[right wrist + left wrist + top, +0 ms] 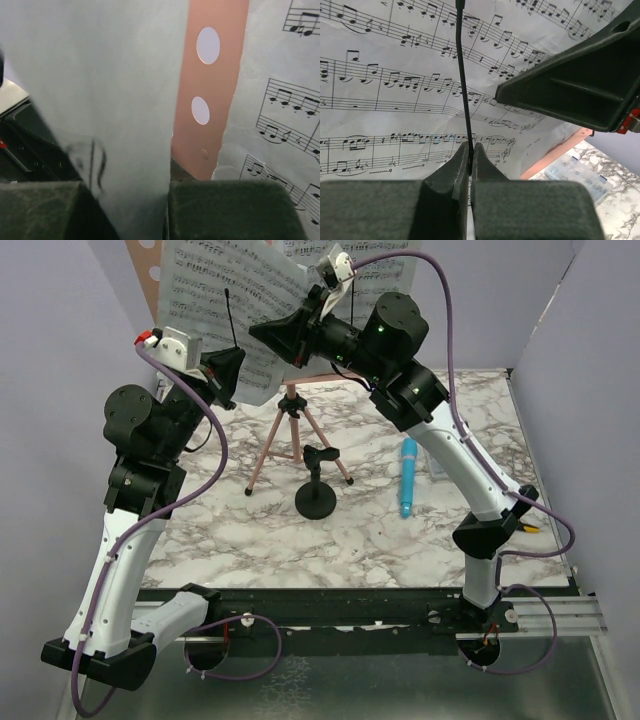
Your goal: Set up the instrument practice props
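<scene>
The pink music stand (291, 426) stands on thin tripod legs at the back of the table, its hole-dotted desk (210, 75) showing to the left of two sheet-music pages. My left gripper (228, 368) is shut on a thin black wire (462, 75) that runs up in front of the left page (215, 300). My right gripper (268, 335) is closed on the right edge of that page (100, 75), which passes between its jaws. A second page (385, 265) lies on the desk to the right. The blue microphone (408, 477) lies on the table. The black mic stand (316, 485) stands upright in front of the tripod.
A clear plastic compartment box (575, 170) lies on the marble tabletop (300, 540) to the right of the microphone. Purple walls close in the left, back and right sides. The right arm reaches over the tripod, and both arms' cables hang loose.
</scene>
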`<state>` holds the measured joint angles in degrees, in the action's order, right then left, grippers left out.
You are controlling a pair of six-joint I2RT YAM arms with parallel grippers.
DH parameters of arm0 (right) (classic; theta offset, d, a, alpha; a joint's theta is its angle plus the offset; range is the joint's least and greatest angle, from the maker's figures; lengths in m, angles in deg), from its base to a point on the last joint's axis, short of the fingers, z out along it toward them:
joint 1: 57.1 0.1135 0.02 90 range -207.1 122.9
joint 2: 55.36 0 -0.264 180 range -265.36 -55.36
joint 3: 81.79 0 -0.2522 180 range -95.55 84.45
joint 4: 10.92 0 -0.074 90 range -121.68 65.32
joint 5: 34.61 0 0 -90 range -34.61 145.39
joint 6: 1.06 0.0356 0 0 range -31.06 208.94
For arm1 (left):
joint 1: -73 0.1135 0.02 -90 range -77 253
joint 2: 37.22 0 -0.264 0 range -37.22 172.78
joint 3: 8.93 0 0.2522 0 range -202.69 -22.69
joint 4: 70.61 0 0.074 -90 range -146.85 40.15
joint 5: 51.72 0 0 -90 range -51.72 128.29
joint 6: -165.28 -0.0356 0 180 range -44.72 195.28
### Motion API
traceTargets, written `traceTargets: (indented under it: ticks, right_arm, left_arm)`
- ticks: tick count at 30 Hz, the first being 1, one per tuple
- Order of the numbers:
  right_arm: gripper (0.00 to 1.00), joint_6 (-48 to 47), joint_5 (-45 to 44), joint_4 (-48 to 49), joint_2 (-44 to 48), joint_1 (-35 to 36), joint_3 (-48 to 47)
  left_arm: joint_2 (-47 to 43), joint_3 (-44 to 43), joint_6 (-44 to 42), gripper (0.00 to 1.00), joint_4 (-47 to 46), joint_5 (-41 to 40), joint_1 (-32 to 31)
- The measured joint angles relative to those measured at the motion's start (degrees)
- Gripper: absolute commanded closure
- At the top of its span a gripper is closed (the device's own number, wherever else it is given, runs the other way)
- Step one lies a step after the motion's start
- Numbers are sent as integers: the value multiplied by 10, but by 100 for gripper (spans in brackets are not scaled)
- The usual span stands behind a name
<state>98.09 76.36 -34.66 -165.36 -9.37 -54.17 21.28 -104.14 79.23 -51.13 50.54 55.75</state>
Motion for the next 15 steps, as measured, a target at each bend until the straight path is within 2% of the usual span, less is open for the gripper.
traceTargets:
  ticks: [2, 4, 8, 15]
  right_arm:
    - [76, 6, 3, 0, -1, 0, 0]
    - [72, 10, 5, 3, -1, 0, 3]
    - [64, 16, 4, 13, 12, 1, 38]
    - [63, 19, -9, 23, 66, 2, 150]
  left_arm:
    - [-1, 2, -2, 68, -1, 0, 0]
    - [-2, 4, 0, 63, -2, 2, 0]
    - [-6, 9, 0, 62, -4, 3, 0]
    - [-14, 15, 0, 62, -3, 3, 0]
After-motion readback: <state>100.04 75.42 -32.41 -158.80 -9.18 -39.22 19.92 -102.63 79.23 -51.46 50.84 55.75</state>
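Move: The front sheet's middle is about 6 cm above the left hand, 3 cm farther out and 1 cm left. The left fingers already pinch the lower end of the left wire arm in front of it. From the right hand, at the sheet's right side, the sheet's middle is roughly 4 cm left, 3 cm out and 2 cm up. The second wire arm stands some 18 cm to the left hand's right, 4 cm farther out and 5 cm higher. The wire arm's lower end is let go in front of the sheet as the left fingers open to over a third, that hand otherwise staying in place. The sheet's right side is slackened by the right hand, whose barely parted fingers spread wider, then sink about 4.5 cm along that edge towards the left fingertips' height, with a slight wrist tilt. ##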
